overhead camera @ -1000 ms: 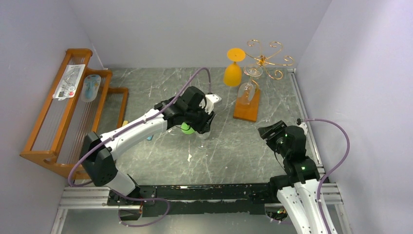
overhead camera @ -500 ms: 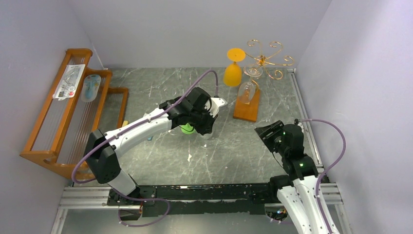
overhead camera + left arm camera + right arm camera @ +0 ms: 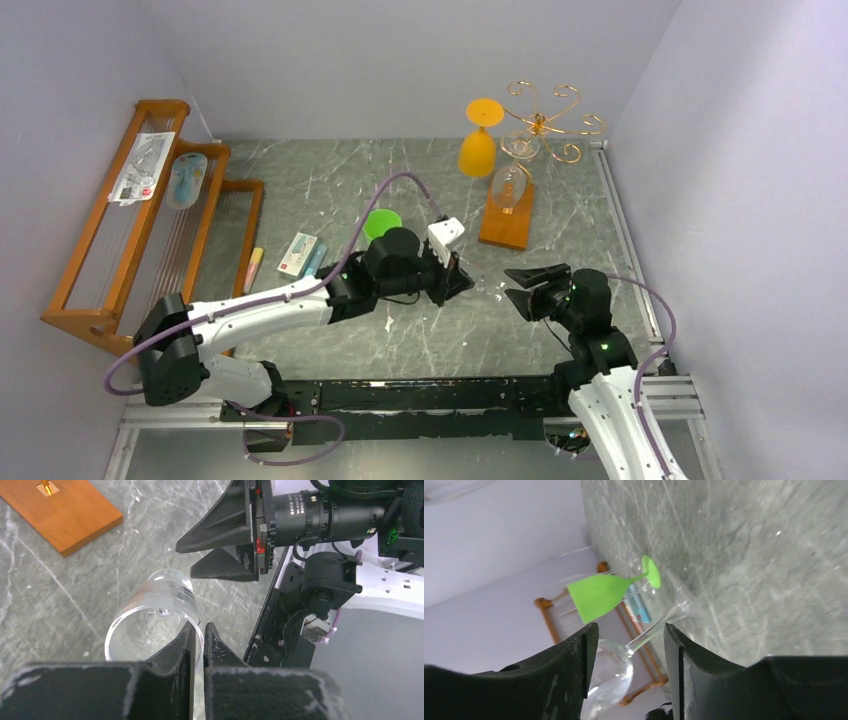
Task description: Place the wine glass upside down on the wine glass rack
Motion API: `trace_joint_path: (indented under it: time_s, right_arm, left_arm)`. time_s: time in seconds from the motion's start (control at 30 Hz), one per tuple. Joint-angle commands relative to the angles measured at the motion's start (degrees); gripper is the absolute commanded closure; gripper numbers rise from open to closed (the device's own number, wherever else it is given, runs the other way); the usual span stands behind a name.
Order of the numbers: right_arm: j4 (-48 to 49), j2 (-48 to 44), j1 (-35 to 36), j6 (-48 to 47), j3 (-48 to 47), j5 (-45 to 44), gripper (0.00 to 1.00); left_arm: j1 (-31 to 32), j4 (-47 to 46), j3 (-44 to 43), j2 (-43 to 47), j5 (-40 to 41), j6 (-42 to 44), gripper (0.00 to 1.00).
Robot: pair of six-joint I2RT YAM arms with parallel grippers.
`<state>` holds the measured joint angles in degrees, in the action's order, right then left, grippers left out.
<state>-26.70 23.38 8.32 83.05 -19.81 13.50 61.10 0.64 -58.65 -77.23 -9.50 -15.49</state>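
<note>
My left gripper (image 3: 198, 630) is shut on the rim of a clear wine glass (image 3: 152, 612), one finger inside the bowl and one outside. The glass lies tilted above the table, foot pointing away. In the top view my left gripper (image 3: 460, 280) faces my right gripper (image 3: 515, 288) at the table's centre front. My right gripper (image 3: 629, 640) is open, with the glass's stem (image 3: 651, 630) and bowl (image 3: 611, 675) in front of its fingertips, untouched. The wine glass rack (image 3: 545, 122), gold wire on a wooden base (image 3: 60, 515), stands at the back right with an orange glass (image 3: 479, 148) and a clear glass (image 3: 508, 185) hanging on it.
A green glass (image 3: 382, 223) stands upright behind my left arm. A large slatted wooden rack (image 3: 95, 290) with packets lines the left wall. A small box (image 3: 298, 253) and a pink marker (image 3: 252, 268) lie beside it. A metal rail (image 3: 625, 240) runs along the right edge.
My left gripper closed on the clear glass and carried it from beside the green glass toward the front right. My right gripper swung left to face it.
</note>
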Motion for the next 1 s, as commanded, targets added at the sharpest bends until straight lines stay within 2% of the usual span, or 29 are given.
trace_joint_path:
  time_s: [0.0,0.17,0.33,0.53,0.73,0.83,0.97]
  right_arm:
    - [5.80,0.38,0.07,12.78,2.05,6.40,0.48]
    - [1.81,-0.90,0.11,16.98,1.53,5.92,0.53]
    - [-3.49,-3.66,0.04,19.22,0.76,2.33,0.51]
    - [0.88,-3.25,0.09,21.15,2.42,3.12,0.49]
    - [6.04,-1.01,0.07,21.81,3.38,4.86,0.52]
    - [6.48,-1.25,0.10,21.98,3.37,4.62,0.56]
    - [7.22,-1.73,0.05,22.18,3.59,5.05,0.70]
  left_arm:
    - [3.86,-21.82,4.85,0.37,11.07,-2.66,0.95]
    - [8.24,-30.51,7.77,-0.42,18.97,-0.42,0.95]
    - [10.47,-35.56,9.26,-1.13,21.13,1.18,0.95]
    - [12.34,-37.80,10.21,-2.10,22.33,1.49,0.95]
    - [13.23,-38.78,10.83,-2.57,23.81,1.46,0.95]
    - [13.39,-39.00,11.11,-2.57,24.16,1.48,0.95]
    - [13.60,-39.09,11.34,-2.81,24.15,1.71,0.95]
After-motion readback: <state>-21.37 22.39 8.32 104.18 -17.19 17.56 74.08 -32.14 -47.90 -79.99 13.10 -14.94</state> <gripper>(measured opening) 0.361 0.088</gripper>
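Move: The left hand holds the clear wine glass by its bowl, foot outward; the open right gripper it goes to is about 8 cm to its right, 3 cm ahead and 8 cm lower. From the right hand, the clear glass's stem is about 5 cm left, 1 cm ahead and 3 cm down. The rack's wooden base is some 17 cm straight ahead of the right hand and 13 cm lower; the green glass stands 25 cm left, 8 cm ahead and 6 cm lower. Keeping its grip on the bowl, the left hand carries the clear glass about 4 cm right towards the right gripper, easing back and ending slightly higher, while its fingertips tip upward by some 15 to 20 degrees to swing the foot up. The right hand rolls about 20 degrees, left side rising, shifts roughly a centimetre left and 2 cm up, and late on its fingers start closing around the stem, still partly open; whether they touch it can't be seen. ##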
